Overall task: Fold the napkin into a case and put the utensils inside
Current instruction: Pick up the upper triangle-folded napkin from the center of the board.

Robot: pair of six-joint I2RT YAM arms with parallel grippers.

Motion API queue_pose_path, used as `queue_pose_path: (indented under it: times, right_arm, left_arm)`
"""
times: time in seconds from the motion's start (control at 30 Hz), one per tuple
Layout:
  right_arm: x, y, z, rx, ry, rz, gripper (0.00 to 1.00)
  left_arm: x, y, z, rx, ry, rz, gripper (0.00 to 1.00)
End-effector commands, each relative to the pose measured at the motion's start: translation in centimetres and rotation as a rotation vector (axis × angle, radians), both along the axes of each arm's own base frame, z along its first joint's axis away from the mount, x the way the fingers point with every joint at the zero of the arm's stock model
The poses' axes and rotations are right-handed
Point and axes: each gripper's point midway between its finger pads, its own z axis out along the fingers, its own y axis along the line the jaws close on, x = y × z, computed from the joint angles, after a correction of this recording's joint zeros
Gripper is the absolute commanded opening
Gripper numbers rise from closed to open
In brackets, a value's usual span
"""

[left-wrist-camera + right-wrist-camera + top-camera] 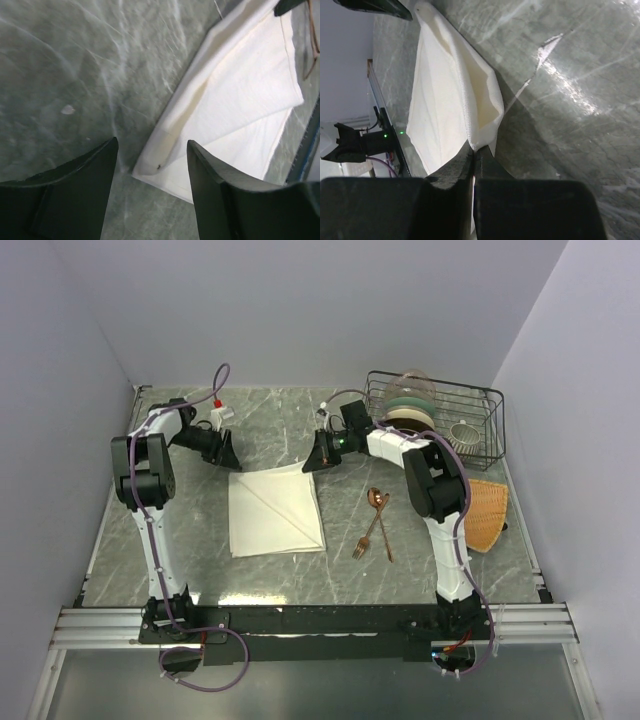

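Note:
The cream-white napkin (pixel 272 515) lies folded on the marble table, its far right corner lifted a little. My right gripper (pixel 318 462) is shut on that corner, and the wrist view shows the hemmed cloth (pixel 445 100) pinched between the closed jaws (pixel 475 149). At the napkin's far left corner (pixel 240 95), my left gripper (pixel 228 462) stands open, with the corner lying between its fingers (pixel 152 145) and untouched. Right of the napkin, the copper spoon (pixel 378 512) and fork (pixel 366 538) lie crossed on the table.
A black wire dish rack (pixel 480 405) holding plates and a bowl stands at the back right. An orange woven fan-shaped mat (pixel 487 512) lies at the right edge beside the right arm. Grey walls close in the table on three sides.

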Motion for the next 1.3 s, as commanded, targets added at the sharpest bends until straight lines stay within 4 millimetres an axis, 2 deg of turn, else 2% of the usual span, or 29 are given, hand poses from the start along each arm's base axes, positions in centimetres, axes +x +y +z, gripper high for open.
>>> queue_pose_path:
  times: [0.0,0.1,0.4,0.67,0.8,0.97,1.27]
  right_arm:
    - [-0.3,1.0,5.2,0.082,-0.152,0.058,0.0]
    - [-0.9,1.2,5.8,0.093,-0.166,0.079,0.0]
    - [-2.3,1.4,7.3,0.126,-0.197,0.118,0.0]
    - [-2.4,1.3,7.5,0.13,-0.203,0.126,0.0]
    - [-2.5,1.3,7.5,0.124,-0.209,0.129,0.0]
    - [-2.3,0.9,7.9,0.1,-0.228,0.123,0.0]
    - [-1.7,0.2,10.1,0.058,-0.346,0.139,0.0]
  left_arm:
    - [-2.3,-0.8,-0.3,-0.062,0.03,-0.081,0.63]
    - [-2.9,-0.9,-0.8,-0.071,0.055,-0.087,0.61]
    - [-2.6,-0.7,-2.0,-0.051,0.046,-0.09,0.52]
    - [-3.4,-1.1,-1.8,-0.086,0.036,-0.131,0.29]
    - [-4.1,-1.6,-0.7,-0.123,0.023,-0.166,0.2]
    - [-4.7,-1.6,0.8,-0.145,0.003,-0.177,0.01]
    - [-3.1,-1.7,6.7,-0.132,-0.159,-0.131,0.01]
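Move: My open left hand is just past the napkin's far left corner: the corner lies about 4 cm back, 1 cm to the right and 2 cm below, and the napkin's middle some 11 cm back and 10 cm right. My right hand already pinches the far right corner; the far left corner is about 19 cm to its left, roughly 1 cm nearer me and slightly lower. From that hand, the spoon and fork lie about 17 cm right, 14 cm back. I draw my left hand back nearly 5 cm and sink it slightly over the napkin's far left corner, shutting its fingers from well open until they pinch the cloth, then raise it about 2 cm. Meanwhile my right hand keeps its pinch on the other corner, lifting it some 4 cm and easing back about 3 cm; after a pause it tilts a little more. ##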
